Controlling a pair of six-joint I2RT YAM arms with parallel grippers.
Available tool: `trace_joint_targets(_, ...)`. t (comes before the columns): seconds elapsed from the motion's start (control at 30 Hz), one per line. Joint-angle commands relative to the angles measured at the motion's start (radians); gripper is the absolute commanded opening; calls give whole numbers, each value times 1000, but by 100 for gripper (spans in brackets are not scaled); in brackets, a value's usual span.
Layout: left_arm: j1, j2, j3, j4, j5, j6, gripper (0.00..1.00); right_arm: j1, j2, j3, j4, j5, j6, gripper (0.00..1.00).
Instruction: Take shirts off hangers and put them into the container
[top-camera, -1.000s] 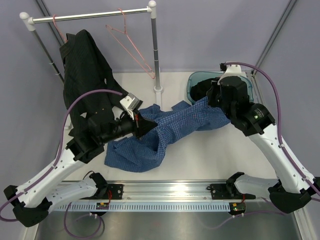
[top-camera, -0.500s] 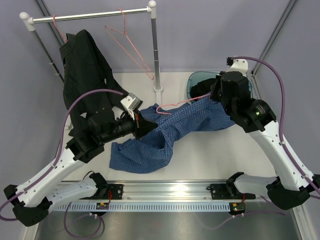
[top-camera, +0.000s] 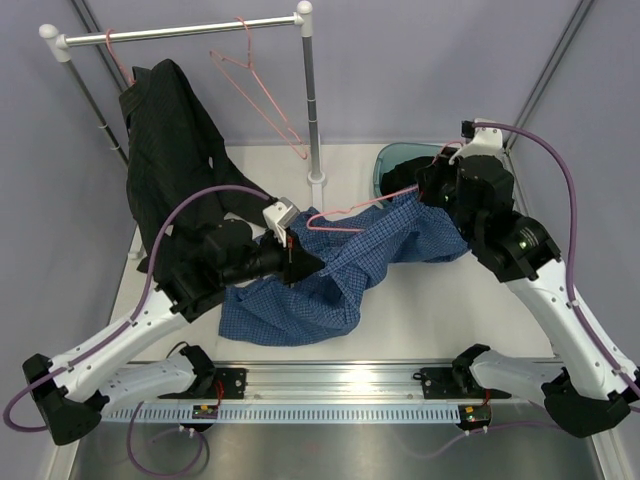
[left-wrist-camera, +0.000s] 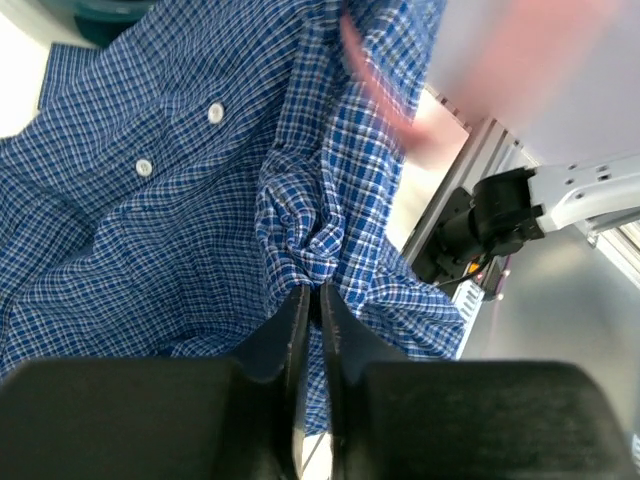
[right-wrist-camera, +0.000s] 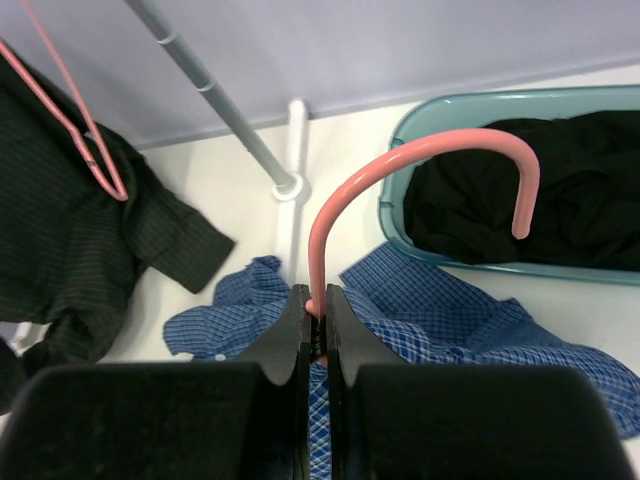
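Note:
The blue checked shirt (top-camera: 300, 305) lies crumpled across the middle of the table. My left gripper (top-camera: 296, 258) is shut on a bunched fold of this shirt (left-wrist-camera: 150, 220) at its fingertips (left-wrist-camera: 313, 292). My right gripper (top-camera: 432, 186) is shut on the neck of a pink hanger (right-wrist-camera: 420, 150), just below its hook (right-wrist-camera: 315, 298). That hanger (top-camera: 350, 213) sticks partly out of the shirt's collar end. The teal container (top-camera: 385, 165) stands at the back right, under my right arm. A black shirt (right-wrist-camera: 500, 200) lies inside it. Another black shirt (top-camera: 165, 140) hangs at the left.
A white-and-silver rail (top-camera: 180, 30) spans the back, with its post (top-camera: 312, 110) standing just left of the container. An empty pink hanger (top-camera: 260, 90) hangs from the rail. A metal track (top-camera: 320, 380) runs along the near edge.
My right gripper has turned the hanger a little, baring more of its wire from the blue shirt. My left arm has shifted right, still holding the cloth.

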Motion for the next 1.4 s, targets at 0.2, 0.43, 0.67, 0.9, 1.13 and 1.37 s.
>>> trace_joint_targets(0.2,-6,24,-40,105,3,13,43,-12,-133,-118,189,-165,3,0)
trace_joint_targets(0.43,-4,-21,15,9,-81,80,86,-12,-163,-175,182,-168,-23,0)
trace_joint_targets(0.67,22,-55,159,-184,-193,212,98,-12,-164,-221,206,-176,-69,0)
trace_joint_targets(0.9,114,-62,265,-289,-230,301,99,-12,-131,-233,226,-214,-123,0)
trace_joint_targets(1.13,135,16,423,-307,-74,338,99,-12,-79,-229,251,-220,-164,0)
trace_joint_targets(1.37,128,137,504,-275,138,278,99,-9,-1,-189,274,-239,-192,0)
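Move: The blue checked shirt, still pinched by the left fingers, has its middle about 8 cm ahead, 7 cm to the right and 18 cm below the left hand. From that hand, the pink hanger's middle is some 12 cm ahead, 11 cm right and 6 cm higher, while the container is around 32 cm ahead, 33 cm right and 25 cm below. The right hand holds the hanger by its hook end, the shirt's middle lying about 6 cm back, 18 cm left and 29 cm below. The blue shirt is let go: the left hand dips a couple of centimetres as its fingers open wide, then swings left and slightly forward off the cloth and climbs about 14 cm from its low point, drifting back right while rising. The pink hanger stays gripped in the right hand, which draws back a little, then sinks about 5 cm, easing forward and left as it turns slightly counter-clockwise. ##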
